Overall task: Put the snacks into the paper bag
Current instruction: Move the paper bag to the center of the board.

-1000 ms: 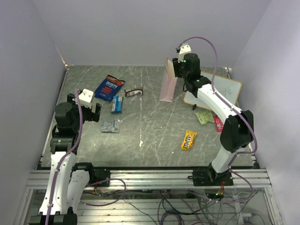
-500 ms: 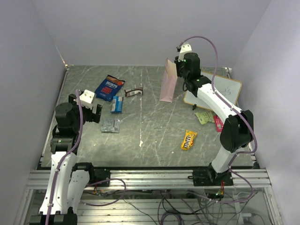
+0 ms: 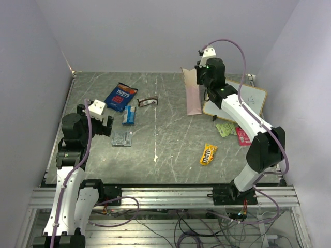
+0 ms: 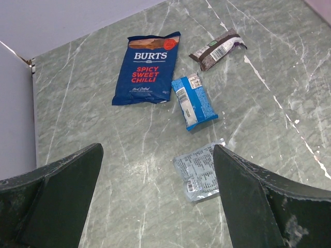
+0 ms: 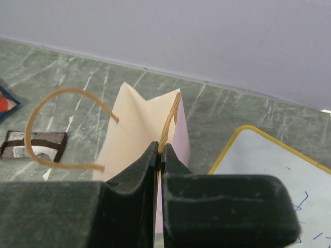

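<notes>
The paper bag (image 3: pixel 193 96) stands at the back right, pale pink-beige, its top leaning slightly away from the right arm. My right gripper (image 3: pixel 199 77) is shut on the bag's near rim and handle (image 5: pixel 170 116); the right wrist view shows the jaws (image 5: pixel 160 153) pinching it. Snacks lie flat on the table: a dark blue chip bag (image 4: pixel 147 70), a blue-white packet (image 4: pixel 194 102), a brown bar (image 4: pixel 217 49) and a silver-grey packet (image 4: pixel 200 169) on the left; yellow M&M's (image 3: pixel 208 154), a light green packet (image 3: pixel 225 128) and a pink-red one (image 3: pixel 241 136) on the right. My left gripper (image 4: pixel 158 150) hangs open above the table beside the silver-grey packet.
A white scribbled board (image 3: pixel 240 101) with a yellow rim lies just right of the bag, under the right arm. Walls enclose the table on the left, back and right. The bag's far handle loop (image 5: pixel 46 129) hangs free.
My right gripper has shut on the bag's rim and handle. The bag has shifted to the right, toward the board. The left arm has stayed put.
</notes>
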`<move>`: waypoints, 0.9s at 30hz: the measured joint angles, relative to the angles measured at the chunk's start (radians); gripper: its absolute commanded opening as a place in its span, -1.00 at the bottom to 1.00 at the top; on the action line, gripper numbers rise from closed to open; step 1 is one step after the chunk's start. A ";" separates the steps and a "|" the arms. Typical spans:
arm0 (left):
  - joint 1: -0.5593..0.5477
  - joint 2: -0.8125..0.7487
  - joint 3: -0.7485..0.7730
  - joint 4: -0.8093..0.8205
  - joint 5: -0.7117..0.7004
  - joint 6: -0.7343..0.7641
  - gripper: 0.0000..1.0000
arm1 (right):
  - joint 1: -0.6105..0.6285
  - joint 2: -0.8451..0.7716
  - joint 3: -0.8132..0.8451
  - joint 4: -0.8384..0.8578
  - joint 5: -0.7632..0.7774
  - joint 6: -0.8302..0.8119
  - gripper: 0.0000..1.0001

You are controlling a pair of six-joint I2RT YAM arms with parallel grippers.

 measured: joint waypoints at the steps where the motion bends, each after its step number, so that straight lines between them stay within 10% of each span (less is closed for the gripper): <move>1: 0.000 0.000 0.000 0.000 0.002 0.000 0.99 | 0.000 -0.016 -0.008 -0.002 -0.001 0.004 -1.00; 27: 0.000 0.085 -0.006 0.000 0.038 -0.003 0.99 | 0.059 -0.344 -0.280 -0.079 -0.105 0.132 -1.00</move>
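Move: The right gripper's nearly shut fingers already hold one paper bag handle, with the bag hanging below. The middle of the table, where the bag is to go, lies about 12 cm back and 19 cm left of this hand, some 27 cm down. At that same depth, the whiteboard is about 4 cm ahead and 27 cm right, the green packet 16 cm back and 18 cm right. For the left hand, the table's middle lies about 10 cm ahead, 33 cm right and 24 cm down. Keep the right fingers shut on the handle and draw the paper bag back about 10 cm, towards the middle of the table. Lift a centimetre or two at first and ease down again, edging about 1 cm left while the wrist rolls and turns counter-clockwise by 5 to 10 degrees. Let the open left gripper sink some 2.5 cm, touching nothing. ##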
